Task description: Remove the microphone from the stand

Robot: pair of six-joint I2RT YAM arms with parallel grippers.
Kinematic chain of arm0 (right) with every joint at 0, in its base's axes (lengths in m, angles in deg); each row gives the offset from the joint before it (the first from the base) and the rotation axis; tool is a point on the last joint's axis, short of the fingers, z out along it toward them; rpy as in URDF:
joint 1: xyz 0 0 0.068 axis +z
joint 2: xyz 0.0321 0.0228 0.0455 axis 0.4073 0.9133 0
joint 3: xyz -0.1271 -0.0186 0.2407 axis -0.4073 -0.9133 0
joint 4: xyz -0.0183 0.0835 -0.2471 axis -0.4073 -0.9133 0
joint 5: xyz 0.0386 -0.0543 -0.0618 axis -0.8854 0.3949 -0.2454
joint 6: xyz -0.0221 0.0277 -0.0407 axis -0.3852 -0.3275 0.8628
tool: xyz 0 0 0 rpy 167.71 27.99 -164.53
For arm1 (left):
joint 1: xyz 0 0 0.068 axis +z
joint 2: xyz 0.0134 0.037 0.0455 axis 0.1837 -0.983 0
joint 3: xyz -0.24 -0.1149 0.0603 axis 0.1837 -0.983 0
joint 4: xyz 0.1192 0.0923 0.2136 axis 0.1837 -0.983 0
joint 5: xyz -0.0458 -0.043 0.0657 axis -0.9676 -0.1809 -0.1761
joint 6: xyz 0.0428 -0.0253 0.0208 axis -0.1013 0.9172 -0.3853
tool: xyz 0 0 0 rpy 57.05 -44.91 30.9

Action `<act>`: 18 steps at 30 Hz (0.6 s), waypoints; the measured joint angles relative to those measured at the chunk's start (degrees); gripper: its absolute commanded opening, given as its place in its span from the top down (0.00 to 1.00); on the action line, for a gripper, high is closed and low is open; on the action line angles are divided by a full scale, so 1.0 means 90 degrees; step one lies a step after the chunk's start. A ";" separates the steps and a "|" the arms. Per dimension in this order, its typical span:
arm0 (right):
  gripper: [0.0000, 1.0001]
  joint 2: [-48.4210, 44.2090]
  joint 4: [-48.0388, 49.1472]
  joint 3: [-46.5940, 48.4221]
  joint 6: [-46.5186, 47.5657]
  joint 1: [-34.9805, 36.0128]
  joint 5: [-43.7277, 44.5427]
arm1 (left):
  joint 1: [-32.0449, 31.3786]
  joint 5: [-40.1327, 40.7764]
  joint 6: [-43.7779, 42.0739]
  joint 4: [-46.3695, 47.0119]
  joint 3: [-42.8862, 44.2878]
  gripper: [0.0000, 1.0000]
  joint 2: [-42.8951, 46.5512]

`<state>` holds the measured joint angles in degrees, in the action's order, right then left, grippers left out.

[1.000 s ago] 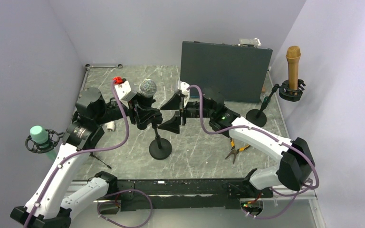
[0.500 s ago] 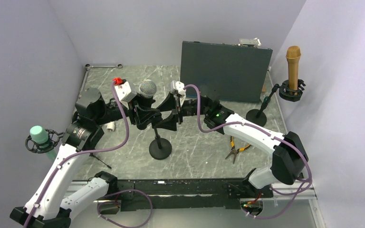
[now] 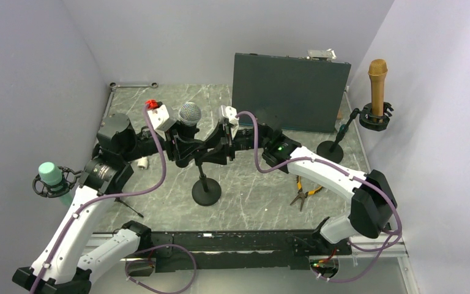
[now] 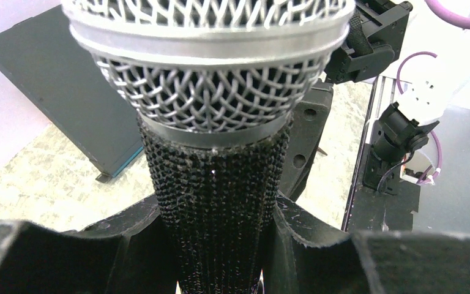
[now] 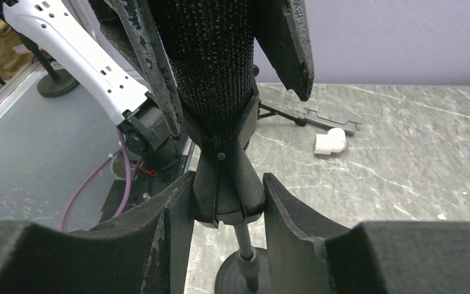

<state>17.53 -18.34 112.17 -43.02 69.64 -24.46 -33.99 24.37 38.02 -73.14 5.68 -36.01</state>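
Note:
The microphone point(image 3: 190, 114), with a silver mesh head and a black textured body, stands upright in the clip of a small black stand point(image 3: 206, 193) at the table's middle. My left gripper point(image 3: 185, 147) is shut on the microphone's body point(image 4: 214, 202), just below the head point(image 4: 208, 61). My right gripper point(image 3: 215, 153) is shut on the stand's clip point(image 5: 226, 184), right under the microphone's body point(image 5: 211, 67). The stand's pole point(image 5: 245, 245) and round base show below the clip. Both grippers meet at the stand from opposite sides.
A gold microphone point(image 3: 377, 82) stands in a holder at the right wall. A green-topped microphone point(image 3: 50, 174) sits in a mount at the left. A dark panel point(image 3: 290, 92) stands at the back. Pliers point(image 3: 303, 193) and a white fitting point(image 3: 141, 162) lie on the table.
My right gripper has moved left to the stand and closed on its clip. My left gripper has stayed shut on the microphone.

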 measured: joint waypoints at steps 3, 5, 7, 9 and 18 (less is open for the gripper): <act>1.00 0.0000 -0.0027 0.0012 0.0061 0.0010 0.0005 | -0.0005 0.0044 -0.0017 -0.0061 0.0019 1.00 0.0012; 1.00 -0.0002 -0.0029 0.0012 0.0085 0.0010 0.0005 | -0.0005 0.0053 -0.0027 -0.0092 0.0032 1.00 0.0024; 1.00 -0.0010 -0.0032 0.0012 0.0102 0.0022 0.0019 | -0.0005 0.0070 -0.0029 -0.0124 0.0034 1.00 0.0044; 1.00 -0.0029 -0.0046 0.0007 0.0104 0.0034 0.0068 | -0.0005 0.0087 -0.0029 -0.0138 0.0039 1.00 0.0058; 0.00 -0.0095 -0.0318 -0.0024 0.0160 0.0049 0.0202 | -0.0029 0.0131 -0.0022 -0.0168 0.0044 1.00 0.0078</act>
<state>16.67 -21.20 111.95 -41.57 70.08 -22.65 -34.25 25.55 37.83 -74.65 6.07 -35.31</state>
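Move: The stand's clip sits between the right fingers, right at that hand's point; the microphone's middle is some 6 cm above, 3 cm left and 2 cm forward of it, already in the left grip. The stand's round base lies roughly straight below the right hand, about 23 cm down. From the left hand the clip is about 6 cm below, 3 cm right and 2 cm back. The right hand holds the clip nearly still, then its fingers open wide; the left keeps gripping the microphone. ##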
